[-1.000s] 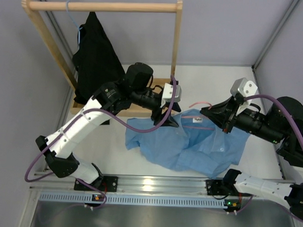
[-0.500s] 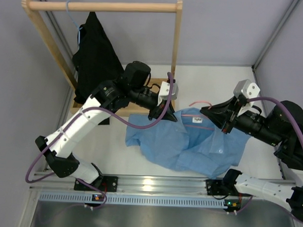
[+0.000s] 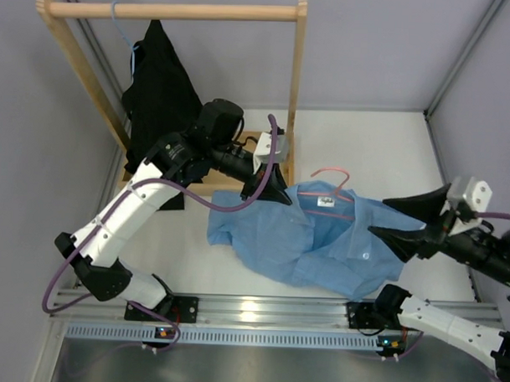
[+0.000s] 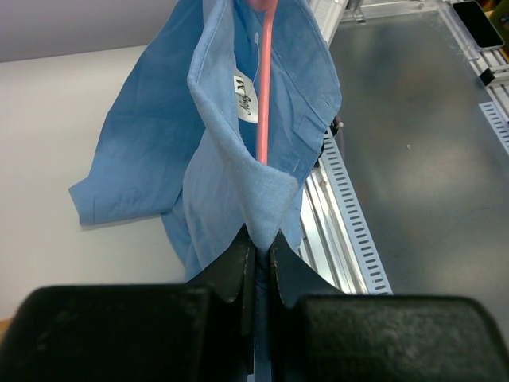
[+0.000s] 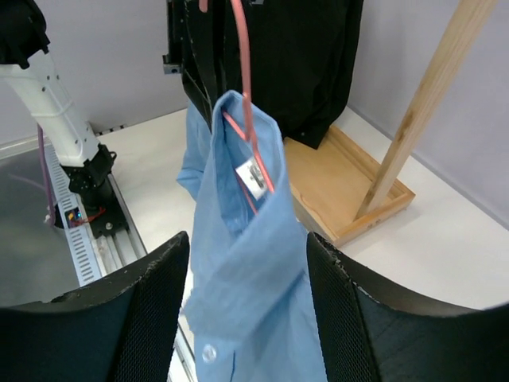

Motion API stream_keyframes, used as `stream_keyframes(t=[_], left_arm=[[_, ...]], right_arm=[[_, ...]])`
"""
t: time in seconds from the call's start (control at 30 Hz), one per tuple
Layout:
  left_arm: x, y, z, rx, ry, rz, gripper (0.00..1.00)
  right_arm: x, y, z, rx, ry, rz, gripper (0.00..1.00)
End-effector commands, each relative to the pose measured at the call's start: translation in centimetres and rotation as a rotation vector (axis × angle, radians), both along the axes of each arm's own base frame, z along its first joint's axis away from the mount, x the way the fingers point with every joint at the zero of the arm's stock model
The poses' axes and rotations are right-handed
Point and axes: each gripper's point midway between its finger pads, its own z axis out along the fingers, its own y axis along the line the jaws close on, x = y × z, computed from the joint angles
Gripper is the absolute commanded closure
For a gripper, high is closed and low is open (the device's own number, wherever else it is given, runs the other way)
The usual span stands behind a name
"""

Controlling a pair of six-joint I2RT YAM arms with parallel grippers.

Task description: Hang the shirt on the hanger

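The light blue shirt (image 3: pixel 308 243) lies crumpled on the white table between my arms. The pink hanger (image 3: pixel 332 179) sits in its neck, hook towards the back. My left gripper (image 3: pixel 270 190) is shut on the collar edge, and the left wrist view shows the fold of the shirt (image 4: pixel 238 175) pinched in that gripper (image 4: pixel 261 243), with the hanger wire (image 4: pixel 265 95) beside the white label. My right gripper (image 3: pixel 398 219) stands open just right of the shirt. In the right wrist view the shirt (image 5: pixel 254 263) and hanger (image 5: pixel 242 72) show between that gripper's (image 5: pixel 246 239) spread fingers.
A wooden rack (image 3: pixel 173 10) stands at the back left, with a black garment (image 3: pixel 158 95) on a thin blue hanger (image 3: pixel 120 27). Its wooden base (image 5: pixel 342 191) lies just behind the shirt. An aluminium rail (image 3: pixel 259 313) runs along the near edge.
My left gripper shut on the collar and drew slightly left. My right gripper opened, let go near the hanger and pulled back to the right.
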Motion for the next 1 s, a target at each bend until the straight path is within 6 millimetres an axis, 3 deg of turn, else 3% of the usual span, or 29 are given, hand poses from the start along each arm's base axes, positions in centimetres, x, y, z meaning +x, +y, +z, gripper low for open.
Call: stream_keyframes(t=[0.0,0.1,0.23,0.33,0.47,0.7,0.73,0.9,0.97], left_arm=[[-2.8,1.3,3.6,-0.12,-0.058,-0.106,1.0],[-3.4,1.6,4.3,-0.138,-0.064,-0.119,1.0],[-4.3,2.1,5.5,-0.162,-0.066,-0.14,1.0],[-4.6,2.1,6.2,-0.173,-0.053,-0.152,1.0],[-5.3,2.3,6.7,-0.185,-0.029,-0.187,1.0],[-6.6,2.9,7.3,-0.212,-0.015,-0.247,1.0],[-6.7,2.9,7.4,-0.213,-0.013,-0.251,1.0],[-6.4,2.7,7.2,-0.206,-0.008,-0.241,1.0],[-6.1,2.6,7.2,-0.201,-0.016,-0.222,1.0]], right_arm=[[-1.6,-3.7,-1.4,-0.083,-0.005,-0.037,0.42],[-2.0,-5.3,-2.8,-0.15,0.015,-0.067,0.44],[-2.0,-5.2,-4.0,-0.204,0.004,-0.046,0.46],[-2.0,-3.6,-4.1,-0.23,0.016,0.012,0.45],[-3.6,-0.9,-3.8,-0.263,0.015,0.201,0.49],[-3.0,0.9,-4.0,-0.298,0.029,0.244,0.55],[-3.0,1.2,-4.0,-0.298,0.03,0.252,0.58],[-2.5,1.4,-2.8,-0.257,-0.006,0.231,1.0],[-2.2,1.2,-2.4,-0.24,-0.018,0.201,1.0]])
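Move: My open right hand hovers just above the free right shoulder fold of the shirt: the fold lies about 2 cm back, 2 cm to the left and 6 cm below. The hanger hook stands some 7 cm ahead of my right hand, 10 cm to its left and about 3 cm higher. From my left hand, already pinching the other shoulder, that free fold is about 17 cm to the right, 6 cm back and some 4 cm lower. I swing my open right hand about 5 cm out to the right and slightly back, then sink it some 5 cm and bring it left again onto the free shoulder fold, tipping the fingers down nearly 20 degrees before shutting them on the cloth. Meanwhile my left hand keeps its pinch and draws its shoulder back and up, turning slightly clockwise. ##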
